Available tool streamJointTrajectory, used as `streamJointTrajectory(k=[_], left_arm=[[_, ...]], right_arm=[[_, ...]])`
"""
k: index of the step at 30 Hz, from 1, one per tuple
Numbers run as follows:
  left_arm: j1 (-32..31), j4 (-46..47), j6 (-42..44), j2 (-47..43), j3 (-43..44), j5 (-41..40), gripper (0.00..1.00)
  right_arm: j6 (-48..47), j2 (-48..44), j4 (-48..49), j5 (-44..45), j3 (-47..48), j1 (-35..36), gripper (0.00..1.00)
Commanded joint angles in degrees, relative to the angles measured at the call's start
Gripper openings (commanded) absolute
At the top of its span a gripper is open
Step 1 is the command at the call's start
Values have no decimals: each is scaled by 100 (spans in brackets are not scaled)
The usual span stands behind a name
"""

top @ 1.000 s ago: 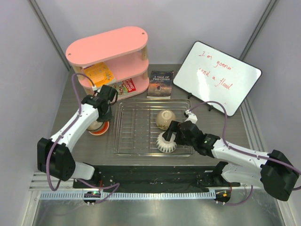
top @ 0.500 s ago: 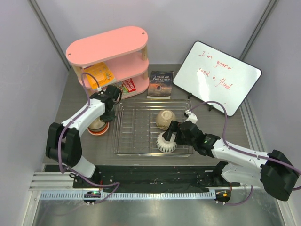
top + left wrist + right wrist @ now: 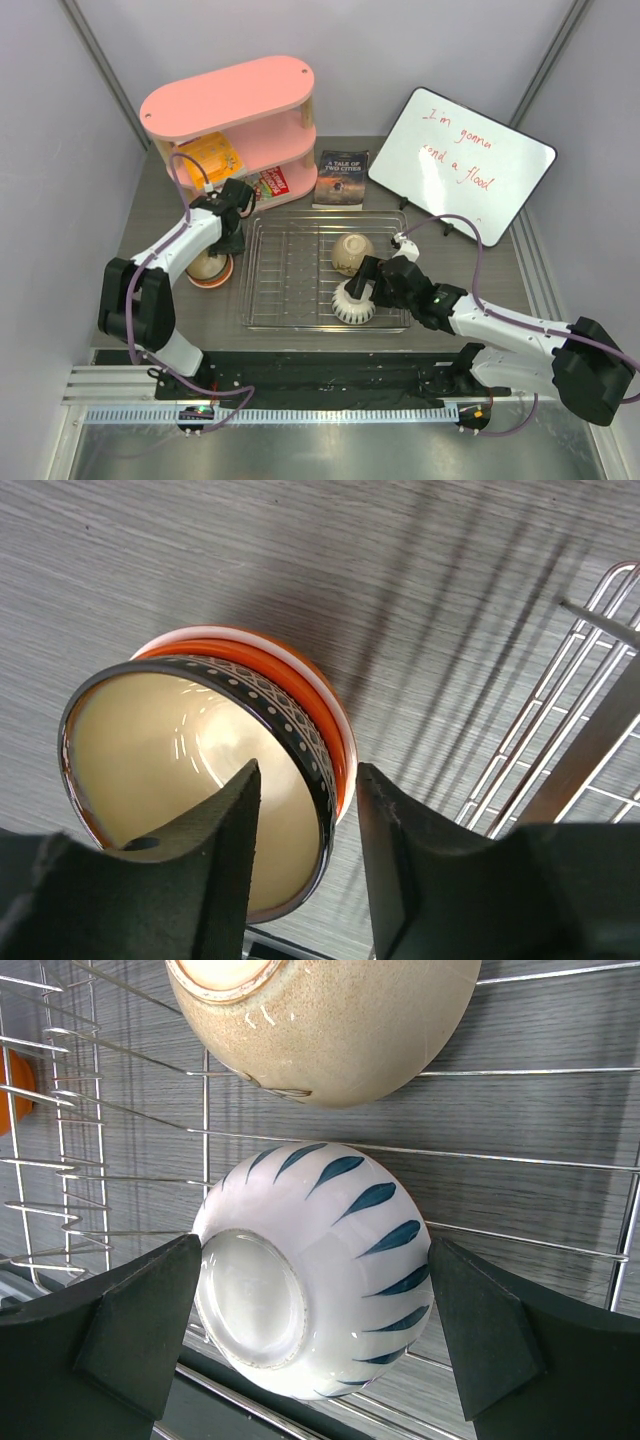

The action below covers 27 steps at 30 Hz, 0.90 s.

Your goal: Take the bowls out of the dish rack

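Left of the dish rack (image 3: pixel 247 270), a dark patterned bowl with a cream inside (image 3: pixel 180 770) sits nested in an orange bowl (image 3: pixel 322 708); in the top view this is one stack (image 3: pixel 208 268). My left gripper (image 3: pixel 222 243) (image 3: pixel 305 770) hovers open over the stack, the dark bowl's rim between its fingers with a gap on the right side. Two bowls lie in the rack. The beige bowl (image 3: pixel 351 252) (image 3: pixel 330 1020) lies upside down. The white bowl with blue marks (image 3: pixel 352 303) (image 3: pixel 320 1260) lies foot toward the right wrist camera. My right gripper (image 3: pixel 358 288) (image 3: pixel 315 1250) is open around the white bowl, fingers on both sides.
A pink oval shelf unit (image 3: pixel 230 115) stands at the back left, close behind the left arm. A book (image 3: pixel 341 178) lies behind the rack, and a whiteboard (image 3: pixel 462 165) leans at the back right. The rack's wire rim (image 3: pixel 560 740) runs just right of the stack.
My left gripper has opened off the dark bowl's rim, leaving that bowl in the stack; the left arm's elbow swung inward. The right arm has not moved.
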Motion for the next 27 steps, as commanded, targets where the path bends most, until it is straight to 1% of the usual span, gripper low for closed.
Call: streamJointTrajectory(k=[1,4,9,11,13,14,16,19,20,22,23,27], left_arm=[[31,99,-19,-135,1,-103,48],[31,46,-71,-390,36,-86,53],[23,-182,-124,-1128,395,28,56],[23,-305,-159,-1417,554,230,56],[23,-245,-116,-1611,721,580,57],[-4,-201,-116,-1691,765,930,57],[-91,-121,-124,-1849,897,1161,57],[-442,-104,-142,-1745,1125,1653,58],[-748,-78,-133,-1675,1169,1828,60],[-1153,45,-133,-1482,1214,1822,64],[-1538,98,-159,-1428,1205,1813,66],[-2235,790,-352,-1121,951,2268,69]], right_arm=[[4,58,-143,79,13,-38,100],[-5,40,-151,62,31,-38,100],[-31,-47,-169,18,101,-38,100],[-49,-74,-204,-9,197,-47,100],[-57,-153,-309,0,320,-47,100],[-66,-188,-353,0,356,-38,100],[-58,-302,-485,61,478,-38,100],[-57,-477,-626,114,549,-38,100],[-57,-513,-661,123,558,-38,100],[-40,-583,-722,141,584,-38,100],[-49,-653,-766,219,602,-38,100],[-75,-943,-1257,536,716,-29,100]])
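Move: The tan bowl in the rack lies about 26 cm to the left hand's right and 2 cm back, slightly lower; the white bowl is 9 cm nearer the base than the tan bowl. The black bowl, its rim between the left fingers, centres 5 cm left and 4 cm back. From the right hand, the white bowl is about 3 cm back, 1 cm left, 3 cm below, and the tan bowl 6 cm ahead, 1 cm left. Opening wider, left lifts 14 cm off black bowl, swings 15 right towards tan bowl; right hand rises 4. ##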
